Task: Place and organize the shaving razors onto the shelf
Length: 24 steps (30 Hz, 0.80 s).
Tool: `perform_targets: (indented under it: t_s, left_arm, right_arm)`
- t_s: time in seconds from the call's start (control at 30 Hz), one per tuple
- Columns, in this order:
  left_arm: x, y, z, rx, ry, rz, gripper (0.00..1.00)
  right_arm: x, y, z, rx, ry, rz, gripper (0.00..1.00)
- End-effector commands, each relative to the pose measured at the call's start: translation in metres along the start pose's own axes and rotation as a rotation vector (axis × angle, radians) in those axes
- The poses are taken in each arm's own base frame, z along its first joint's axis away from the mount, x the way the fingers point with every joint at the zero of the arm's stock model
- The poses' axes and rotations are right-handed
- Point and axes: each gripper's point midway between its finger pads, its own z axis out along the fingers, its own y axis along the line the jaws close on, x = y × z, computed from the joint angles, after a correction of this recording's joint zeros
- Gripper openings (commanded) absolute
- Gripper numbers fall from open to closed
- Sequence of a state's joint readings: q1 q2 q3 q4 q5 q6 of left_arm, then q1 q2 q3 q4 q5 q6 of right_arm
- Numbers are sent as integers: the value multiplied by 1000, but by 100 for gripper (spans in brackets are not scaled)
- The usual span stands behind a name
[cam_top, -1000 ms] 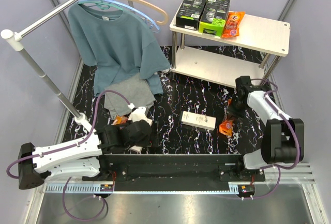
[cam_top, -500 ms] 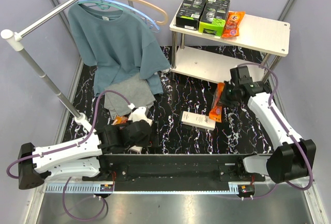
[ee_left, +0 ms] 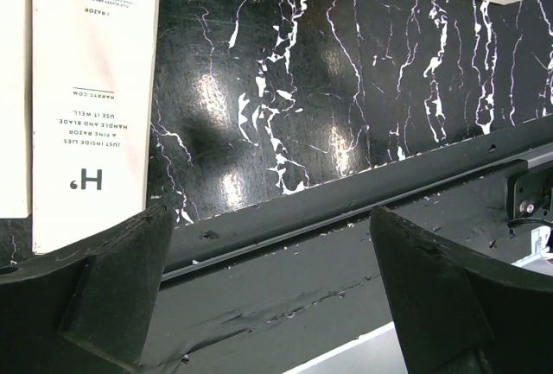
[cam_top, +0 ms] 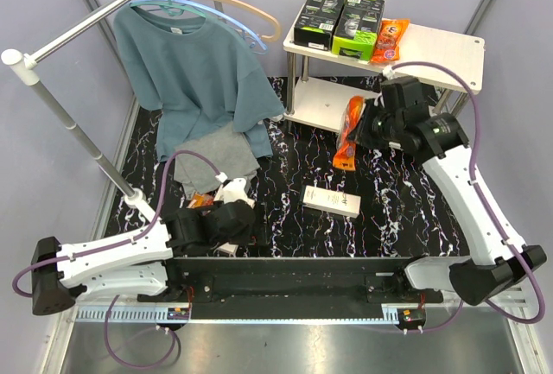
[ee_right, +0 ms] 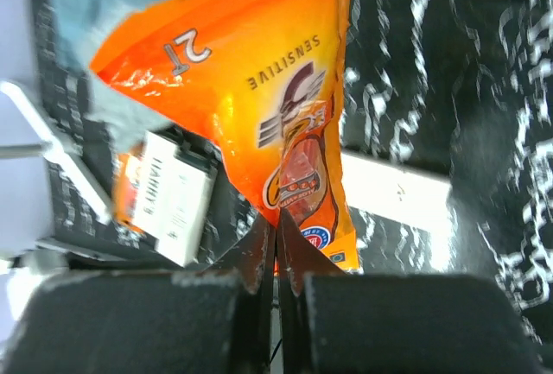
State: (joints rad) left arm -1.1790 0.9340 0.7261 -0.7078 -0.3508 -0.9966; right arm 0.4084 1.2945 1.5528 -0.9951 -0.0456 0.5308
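Observation:
The shelf stands at the back right, with two black-and-green razor boxes and an orange pack on its top board. My right gripper is shut on the edge of another orange razor pack, which hangs in the air in front of the lower board. A white HARRY'S box lies on the black mat. My left gripper stands open low over the mat's near edge, beside a second white box.
A metal clothes rail with a blue T-shirt on hangers fills the left. A folded grey cloth lies on the mat below it. An orange pack peeks out by the left arm. A black base rail edges the mat.
My right arm has lifted the orange pack off the mat and carried it up and left, toward the shelf's lower board. The left arm has barely moved.

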Motion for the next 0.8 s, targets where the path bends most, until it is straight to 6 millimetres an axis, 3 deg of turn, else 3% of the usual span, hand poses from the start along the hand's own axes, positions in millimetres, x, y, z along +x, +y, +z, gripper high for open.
perform_targets:
  t_s: [0.0, 0.37, 0.77]
  left_arm:
    - [-3, -8, 1, 29, -7, -5, 99]
    - [-2, -8, 2, 29, -5, -4, 99]
    - [1, -7, 5, 27, 2, -5, 99]
  right_arm:
    - [-28, 20, -24, -19, -74, -23, 0]
    - [-78, 42, -41, -12, -157, -90, 0]
    - [-136, 69, -78, -35, -303, -143, 0]
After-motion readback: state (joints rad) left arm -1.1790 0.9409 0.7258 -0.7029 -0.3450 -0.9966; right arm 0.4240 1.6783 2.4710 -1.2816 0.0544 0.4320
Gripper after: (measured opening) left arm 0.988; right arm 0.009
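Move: The right gripper already holds an orange razor pack in shut fingers. The free top-shelf space it is to go to lies about 19 cm ahead and 14 cm right, roughly level with the hand. The shelved orange pack is some 20 cm ahead and 7 cm right, the green-fronted box about 23 cm straight ahead, and the black box 25 cm ahead and 9 cm left. From the left hand, that free space is roughly 37 cm ahead, 38 cm right and 16 cm up. Raise the right gripper about 15 cm, easing it some 5 cm forward to carry the orange pack above the top board and narrow the level gap to the shelf's front. Tip the fingers up by about 15 degrees as you climb, and keep them shut on the pack. ##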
